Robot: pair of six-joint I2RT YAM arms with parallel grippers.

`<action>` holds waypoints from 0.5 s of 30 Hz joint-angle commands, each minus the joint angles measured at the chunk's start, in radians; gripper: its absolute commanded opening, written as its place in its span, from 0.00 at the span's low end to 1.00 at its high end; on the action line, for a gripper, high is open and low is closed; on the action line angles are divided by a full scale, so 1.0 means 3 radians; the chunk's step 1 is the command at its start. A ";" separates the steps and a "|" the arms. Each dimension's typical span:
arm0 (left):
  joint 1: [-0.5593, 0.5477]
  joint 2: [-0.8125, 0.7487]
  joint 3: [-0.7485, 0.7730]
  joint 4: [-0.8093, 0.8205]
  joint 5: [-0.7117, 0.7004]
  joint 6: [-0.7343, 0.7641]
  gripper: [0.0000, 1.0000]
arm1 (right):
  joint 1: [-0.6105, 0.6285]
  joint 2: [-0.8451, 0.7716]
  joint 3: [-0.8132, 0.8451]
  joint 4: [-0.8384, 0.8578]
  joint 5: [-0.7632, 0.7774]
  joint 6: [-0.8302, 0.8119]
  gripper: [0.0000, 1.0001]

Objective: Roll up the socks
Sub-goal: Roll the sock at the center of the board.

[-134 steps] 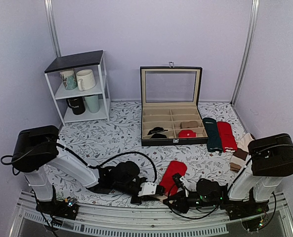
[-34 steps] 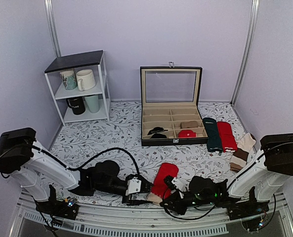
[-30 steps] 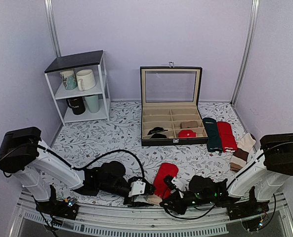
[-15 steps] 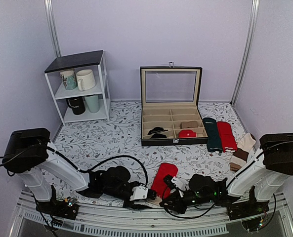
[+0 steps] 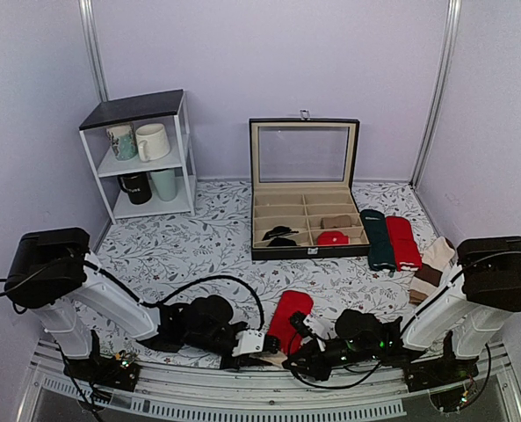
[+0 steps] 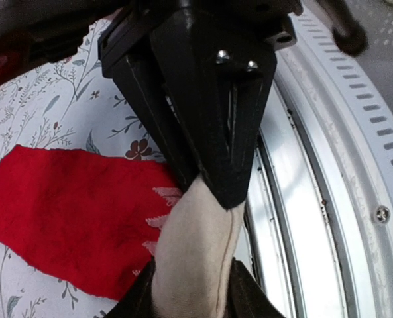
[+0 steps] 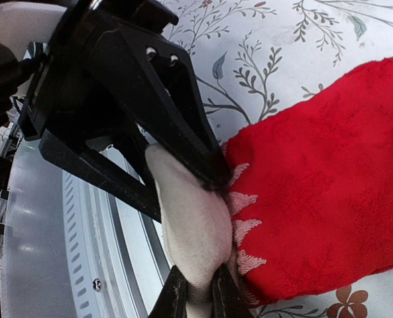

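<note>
The red socks [image 5: 292,314] lie stacked on the flowered cloth near the front edge, beige end toward the arms. My left gripper [image 5: 264,345] comes in low from the left, my right gripper [image 5: 297,352] from the right. They meet at the beige end. In the left wrist view my left gripper [image 6: 189,299] is closing on the beige end [image 6: 196,252], with the red part [image 6: 77,212] to its left. In the right wrist view my right gripper [image 7: 199,293] pinches the same beige end [image 7: 193,225], beside the red part [image 7: 329,199].
An open black case [image 5: 304,224] with compartments stands behind the socks. A dark green sock [image 5: 380,239], a plain red sock [image 5: 403,242] and beige-brown socks [image 5: 431,268] lie at the right. A white shelf [image 5: 146,158] with mugs stands at the back left. A metal rail [image 5: 242,391] borders the front.
My left gripper has shifted a little along the front edge at the beige end and is closing on it. The right gripper has kept its pinch in place.
</note>
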 commanded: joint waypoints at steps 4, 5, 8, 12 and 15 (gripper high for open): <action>-0.0052 0.0081 0.0125 -0.0087 0.0140 -0.0056 0.26 | 0.0000 0.0293 -0.0107 -0.0891 -0.0143 0.0057 0.10; -0.0050 0.0094 0.0144 -0.0124 0.0143 -0.0058 0.20 | 0.0000 0.0306 -0.0097 -0.0889 -0.0160 0.0057 0.10; -0.0044 0.0147 0.0229 -0.0287 0.0197 -0.0098 0.00 | 0.0000 0.0315 -0.0083 -0.0889 -0.0171 0.0054 0.10; -0.0041 0.0186 0.0244 -0.0370 0.0345 -0.0279 0.00 | -0.0006 0.0281 -0.0073 -0.0897 -0.0157 0.0033 0.11; -0.0042 0.0185 0.0201 -0.0384 0.0433 -0.0513 0.00 | -0.0009 0.0214 -0.0063 -0.0937 -0.0057 0.0009 0.19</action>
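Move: The sock's cream end, bunched into a roll, sits between my left hand's open fingers, its middle about 2 cm to the right and 1 cm lower. From my right hand, which already pinches its other end, the roll's middle is some 2 cm to the left, level fore and aft and about 1 cm down. The sock's flat red part lies about 8 cm ahead of my left hand and 3 cm right; the metal rail runs roughly 4 cm behind it, straight back. I shut my left fingers from about a third open to nearly closed, pinching the near end of the cream roll, while that hand barely travels: under 1 cm to the right, a touch back, tipping some 5 degrees. My right hand stays put with its pinch on the other end, its grip effort easing only at the last. ##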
